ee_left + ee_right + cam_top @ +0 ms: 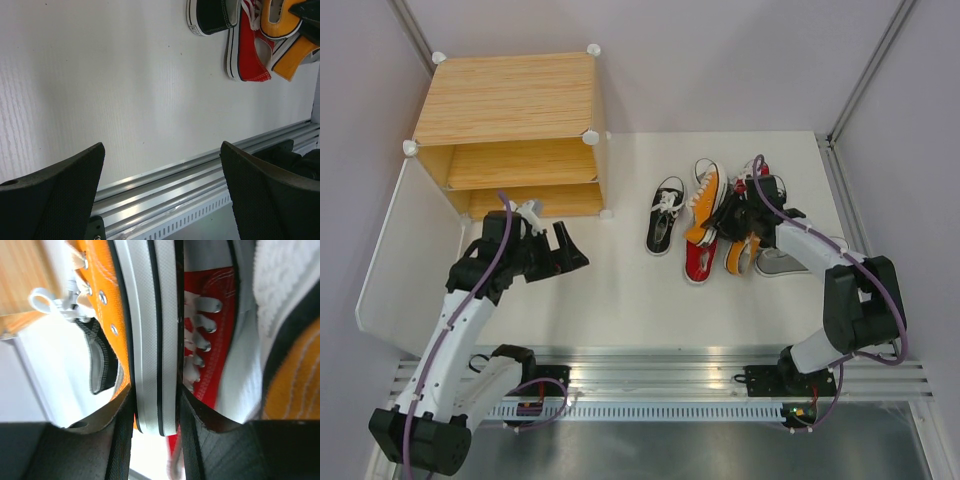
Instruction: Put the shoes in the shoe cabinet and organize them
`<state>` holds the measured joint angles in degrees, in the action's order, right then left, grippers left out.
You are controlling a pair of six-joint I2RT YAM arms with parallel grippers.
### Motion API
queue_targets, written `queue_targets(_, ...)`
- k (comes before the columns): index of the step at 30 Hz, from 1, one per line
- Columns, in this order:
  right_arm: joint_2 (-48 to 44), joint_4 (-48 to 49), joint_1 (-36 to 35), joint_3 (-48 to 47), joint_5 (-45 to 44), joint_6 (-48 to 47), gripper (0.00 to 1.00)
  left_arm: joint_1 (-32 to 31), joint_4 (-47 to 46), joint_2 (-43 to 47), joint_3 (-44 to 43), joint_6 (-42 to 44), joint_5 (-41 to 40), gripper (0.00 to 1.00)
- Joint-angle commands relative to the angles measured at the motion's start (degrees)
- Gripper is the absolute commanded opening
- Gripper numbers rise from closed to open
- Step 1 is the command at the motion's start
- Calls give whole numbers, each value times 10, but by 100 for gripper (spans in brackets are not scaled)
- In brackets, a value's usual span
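Observation:
The shoe cabinet stands at the back left, its wood-grain front open on one inner shelf. To its right lies a cluster of shoes: black, red, orange and grey ones. My right gripper is shut on the white sole of the upper orange shoe, with a red shoe just beyond. My left gripper hangs open over bare table before the cabinet, holding nothing.
A white door panel swings out along the table's left side. Grey walls enclose the table. An aluminium rail runs along the near edge, also visible under the left fingers.

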<state>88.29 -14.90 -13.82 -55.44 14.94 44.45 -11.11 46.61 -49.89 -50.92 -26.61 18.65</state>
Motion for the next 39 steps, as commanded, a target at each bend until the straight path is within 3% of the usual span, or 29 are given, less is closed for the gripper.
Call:
queue_targets(1,-14,140,5,9,86,39,1,-2,-33,-4,-15,-24,28,100)
queue_targets(5,-21,224,-1,38,148,92,0,-3,-45,-14,-20,-34,38,100)
queue_targets(10,-33,267,-23,54,156,96,1,-13,-63,-26,-19,-51,47,100)
queue_targets(18,-32,348,-124,73,150,110,1,-60,-103,-46,-18,-96,45,100)
queue_targets(27,-24,448,-191,96,166,153,1,-121,-144,-67,-9,-152,-1,100)
queue_targets(39,22,439,-262,51,171,159,1,-127,-135,-18,4,-167,-111,100)
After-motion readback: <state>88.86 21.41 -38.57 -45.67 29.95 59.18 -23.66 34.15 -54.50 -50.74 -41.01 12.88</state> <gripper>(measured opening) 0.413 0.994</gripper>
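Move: Held in the right hand, the orange shoe has its middle about 3 cm ahead and 3 cm left of the pads; the open left gripper waits some 30 cm to the left, 8 cm back and 9 cm higher. On the table 6 or 7 cm below, the black shoe is 12 cm left and 2 cm ahead, the red shoe 5 cm left and 5 cm back. From the left hand the orange shoe is about 27 cm right, 11 cm ahead, 8 cm lower. Keeping its grip on the orange shoe, the right hand lifts slightly, then sweeps about 19 cm left and 10 cm back past the black shoe to the left gripper, rising some 5 cm; the wrist turns about 30 degrees counter-clockwise and rolls its left side up. The left hand, fingers wide open, comes about 7 cm right to meet it, then eases slightly back and forward, not yet gripping. ##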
